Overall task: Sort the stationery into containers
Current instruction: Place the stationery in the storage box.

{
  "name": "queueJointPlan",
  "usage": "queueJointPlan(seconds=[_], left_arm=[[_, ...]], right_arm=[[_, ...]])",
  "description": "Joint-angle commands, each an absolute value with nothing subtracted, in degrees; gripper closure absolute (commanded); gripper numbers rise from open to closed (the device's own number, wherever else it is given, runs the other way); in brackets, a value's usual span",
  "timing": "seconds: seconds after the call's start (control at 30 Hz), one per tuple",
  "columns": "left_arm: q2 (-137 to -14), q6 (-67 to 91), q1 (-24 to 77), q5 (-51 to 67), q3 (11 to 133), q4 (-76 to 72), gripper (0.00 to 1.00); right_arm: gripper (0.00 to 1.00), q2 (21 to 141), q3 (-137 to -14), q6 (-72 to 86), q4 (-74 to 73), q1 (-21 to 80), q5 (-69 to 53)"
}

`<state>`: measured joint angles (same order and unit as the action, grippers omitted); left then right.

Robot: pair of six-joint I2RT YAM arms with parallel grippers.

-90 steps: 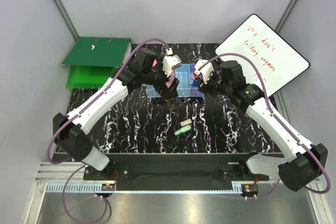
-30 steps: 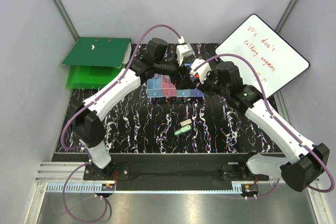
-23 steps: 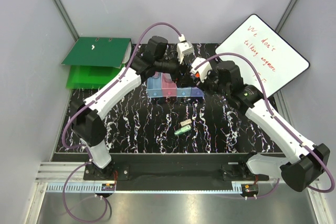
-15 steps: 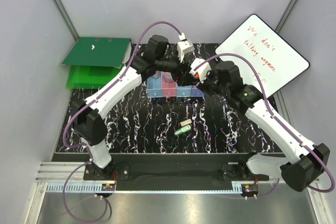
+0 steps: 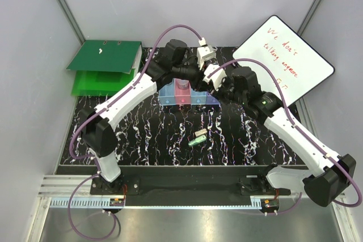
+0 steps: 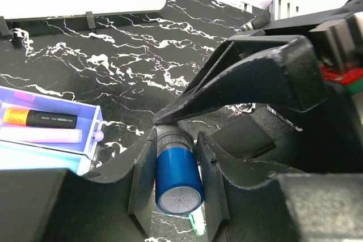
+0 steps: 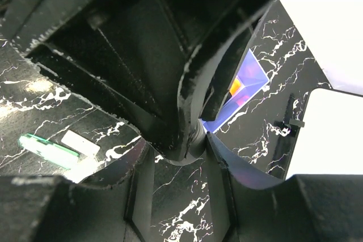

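Note:
Above the table, just right of the containers [image 5: 181, 96], my two grippers meet nose to nose. A blue tube [image 6: 178, 177] with a grey ribbed neck sits between the fingers of my left gripper [image 6: 177, 140], which press on both its sides. Its dark far end [image 7: 190, 140] is pinched by my right gripper [image 7: 178, 143]. The purple bin [image 6: 93, 134] at the row's right end holds an orange-capped marker [image 6: 34, 118] and a pale pink piece [image 6: 39, 135]. A green piece [image 5: 197, 140] and a beige piece [image 5: 200, 132] lie on the table nearer the bases.
Green binders [image 5: 105, 66] are stacked at the back left. A whiteboard [image 5: 283, 60] with red writing leans at the back right. Grey walls close in both sides. The black marbled table [image 5: 142, 134] stretches in front of the bins.
My left gripper has slid a little to the right and closed its wide-open fingers onto the blue tube. The right arm has stayed almost still, holding the tube's other end.

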<state>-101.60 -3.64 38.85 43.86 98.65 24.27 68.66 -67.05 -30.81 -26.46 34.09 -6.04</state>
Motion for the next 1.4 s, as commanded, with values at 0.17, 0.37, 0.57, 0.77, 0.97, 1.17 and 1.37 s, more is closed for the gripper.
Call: queueJointPlan(seconds=[0.17, 0.37, 0.57, 0.77, 0.97, 1.17, 1.37], left_arm=[[-101.16, -5.88, 39.2, 44.74, 98.88, 22.5, 0.66], [-99.85, -7.99, 39.02, 44.21, 97.21, 24.26, 0.64], [-99.49, -8.09, 38.06, 44.38, 96.24, 24.7, 0.47], [-99.75, -8.09, 37.36, 43.77, 97.29, 24.7, 0.36], [-99.76, -8.09, 36.3, 44.03, 97.82, 24.87, 0.42], [-99.23, -7.47, 35.25, 44.73, 97.73, 24.96, 0.43], [-99.05, -6.59, 34.45, 45.44, 98.35, 24.61, 0.27]], right_arm=[[0.95, 67.94, -68.55, -31.29, -23.03, 35.16, -6.94], [0.95, 68.12, -68.64, -31.38, -22.85, 35.16, -6.5], [0.95, 68.11, -68.47, -31.46, -22.76, 35.07, -6.33], [0.95, 68.2, -68.55, -31.55, -22.85, 35.16, -6.42], [0.95, 68.12, -68.38, -31.64, -22.76, 35.16, -6.15], [0.94, 68.11, -68.03, -31.46, -22.76, 35.16, -6.15], [0.94, 68.12, -67.85, -31.73, -22.68, 35.07, -6.06]])
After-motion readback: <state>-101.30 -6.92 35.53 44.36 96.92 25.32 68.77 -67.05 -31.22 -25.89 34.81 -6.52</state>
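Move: The blue-and-silver cylinder is held in the air between both grippers: its middle lies about 1 cm to the right of the left hand, level with it, and some 2 cm left and 1 cm ahead of the right hand. From the left hand, the storage box's purple compartment is about 18 cm ahead, 2 cm right and 22 below. The green marker lies roughly 6 cm back, 4 cm left and 25 below; the eraser about 3 cm back, 3 cm left. The cylinder's blue end is still pinched by the left fingers as that hand sinks about 1 cm; then they open to nearly twice their gap and the left hand draws off some 2 cm left and nearly as far forward. The right hand keeps its grip on the silver end, almost still. ##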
